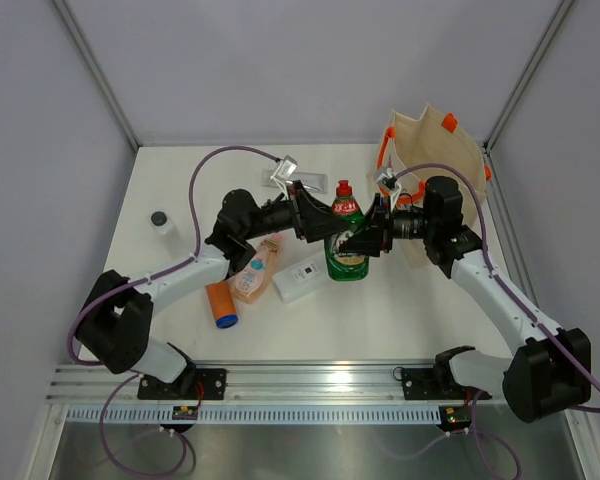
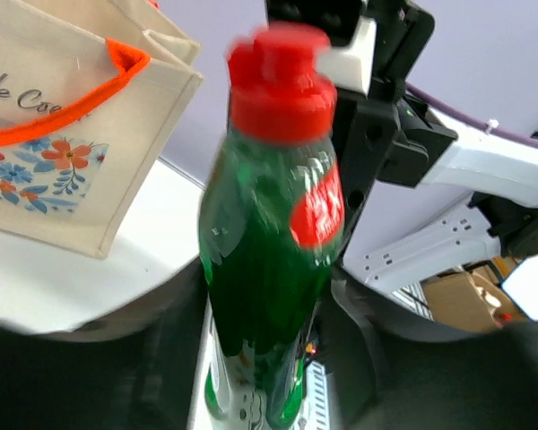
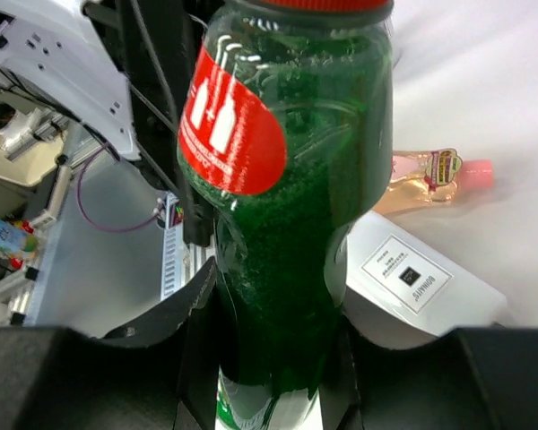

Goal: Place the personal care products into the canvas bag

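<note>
The green bottle (image 1: 346, 240) with a red cap is held upright in the air above mid-table, gripped from both sides. My left gripper (image 1: 318, 226) is shut on it from the left, its jaws pressed to the bottle's lower body (image 2: 267, 269). From the right, my right gripper (image 1: 368, 238) is shut on the same bottle (image 3: 296, 224). The canvas bag (image 1: 435, 150) stands open at the far right, behind the right arm, its floral side (image 2: 45, 161) showing in the left wrist view. On the table lie a peach-pink bottle (image 1: 257, 270), a white flat bottle (image 1: 300, 280) and an orange cylinder (image 1: 220, 303).
A silver tube (image 1: 283, 170) lies at the back, behind the left arm. A small dark-capped container (image 1: 160, 220) stands at the far left. Grey walls close in the table on three sides. The aluminium rail (image 1: 310, 375) runs along the near edge.
</note>
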Controlling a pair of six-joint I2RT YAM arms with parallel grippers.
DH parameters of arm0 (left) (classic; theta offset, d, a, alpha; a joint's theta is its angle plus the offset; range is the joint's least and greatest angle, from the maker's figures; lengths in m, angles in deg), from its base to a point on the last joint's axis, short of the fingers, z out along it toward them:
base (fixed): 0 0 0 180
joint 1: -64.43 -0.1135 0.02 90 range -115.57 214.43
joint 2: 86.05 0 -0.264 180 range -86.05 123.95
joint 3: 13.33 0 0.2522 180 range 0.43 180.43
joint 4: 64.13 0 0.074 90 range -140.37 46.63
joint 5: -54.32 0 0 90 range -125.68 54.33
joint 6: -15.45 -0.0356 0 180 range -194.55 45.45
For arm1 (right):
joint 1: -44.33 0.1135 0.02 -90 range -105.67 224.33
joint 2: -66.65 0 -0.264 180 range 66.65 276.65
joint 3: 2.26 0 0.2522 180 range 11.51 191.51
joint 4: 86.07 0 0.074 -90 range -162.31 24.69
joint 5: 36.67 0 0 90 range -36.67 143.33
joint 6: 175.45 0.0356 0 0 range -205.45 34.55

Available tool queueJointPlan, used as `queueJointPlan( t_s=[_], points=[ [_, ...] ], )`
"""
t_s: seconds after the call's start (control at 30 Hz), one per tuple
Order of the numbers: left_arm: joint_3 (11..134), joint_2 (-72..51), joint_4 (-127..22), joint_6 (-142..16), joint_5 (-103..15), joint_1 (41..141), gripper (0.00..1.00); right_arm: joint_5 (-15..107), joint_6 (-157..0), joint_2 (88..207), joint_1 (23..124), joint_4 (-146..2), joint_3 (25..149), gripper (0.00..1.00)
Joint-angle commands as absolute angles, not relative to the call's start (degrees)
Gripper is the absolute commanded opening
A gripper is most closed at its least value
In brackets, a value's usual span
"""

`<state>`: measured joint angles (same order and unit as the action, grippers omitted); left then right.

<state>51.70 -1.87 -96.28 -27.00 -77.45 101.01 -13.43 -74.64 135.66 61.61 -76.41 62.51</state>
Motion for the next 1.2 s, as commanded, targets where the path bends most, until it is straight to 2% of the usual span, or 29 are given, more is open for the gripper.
queueJointPlan(
  t_s=[0.0,0.03,0.07,0.17,0.3,0.43,0.6,0.73,0.87,1.0,1.17],
  points=[
    [58.09,-6.49,-95.66,-30.15,-69.61,100.38,0.65,-19.27,-81.66,131.25,62.79,-67.78,65.64,0.00],
    [58.18,-7.46,-93.63,-33.04,-68.90,100.29,0.73,-19.01,-83.76,130.20,62.44,-66.09,66.95,0.00],
    [58.18,-8.52,-91.52,-34.54,-66.90,100.21,0.86,-18.57,-84.91,129.76,62.17,-64.33,67.83,0.00],
    [58.00,-14.22,-79.85,-41.91,-61.98,98.89,0.98,-18.48,-90.53,128.35,59.81,-55.47,72.22,0.00],
    [57.91,-18.80,-68.52,-48.94,-56.60,97.31,0.99,-18.92,-92.22,127.29,54.10,-50.53,75.74,0.00],
    [57.74,-23.99,-55.40,-56.96,-51.94,97.04,0.99,-17.08,-92.40,127.46,46.02,-47.53,84.79,0.00],
    [54.85,-31.63,-42.83,-62.32,-47.19,97.04,0.99,-1.98,-92.22,131.68,37.66,-45.68,98.13,0.00],
    [49.93,-37.87,-39.65,-62.51,-43.69,97.04,0.99,15.05,-93.36,138.17,35.28,-47.17,104.31,0.00],
    [45.88,-42.53,-37.28,-60.58,-40.34,97.04,0.99,24.92,-93.89,145.21,34.84,-49.72,108.09,0.00],
    [42.71,-44.74,-36.13,-56.45,-36.56,97.04,0.99,27.93,-93.71,154.51,34.84,-47.97,111.61,0.00],
    [42.18,-43.07,-34.11,-54.08,-35.94,97.04,0.99,25.30,-98.71,159.63,35.01,-43.22,109.86,0.01]
  ],
)
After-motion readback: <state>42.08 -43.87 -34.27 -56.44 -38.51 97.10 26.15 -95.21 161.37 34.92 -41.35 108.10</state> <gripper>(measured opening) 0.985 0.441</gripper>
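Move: Between the two hands at the start is the green bottle, gripped by both. From the right hand, the canvas bag's middle is about 26 cm ahead, 22 cm to the right and 12 cm below; the white bottle lies on the table about 8 cm ahead and 10 cm left, 22 cm down. From the left hand, the peach bottle lies roughly 11 cm ahead, 22 cm left and 27 cm below; the white bottle is some 8 cm ahead, 7 cm left, at table level. Opening wide, the left fingers let go of the green bottle; that hand rises about 6 cm, then sinks and swings some 18 cm left towards the peach bottle, turning counter-clockwise. The right hand keeps its grip, eases back slightly, then arcs up 16 cm, right and forward about 25 cm each to the bag's mouth, turning nearly 60 degrees clockwise, and finally drops about 13 cm. ##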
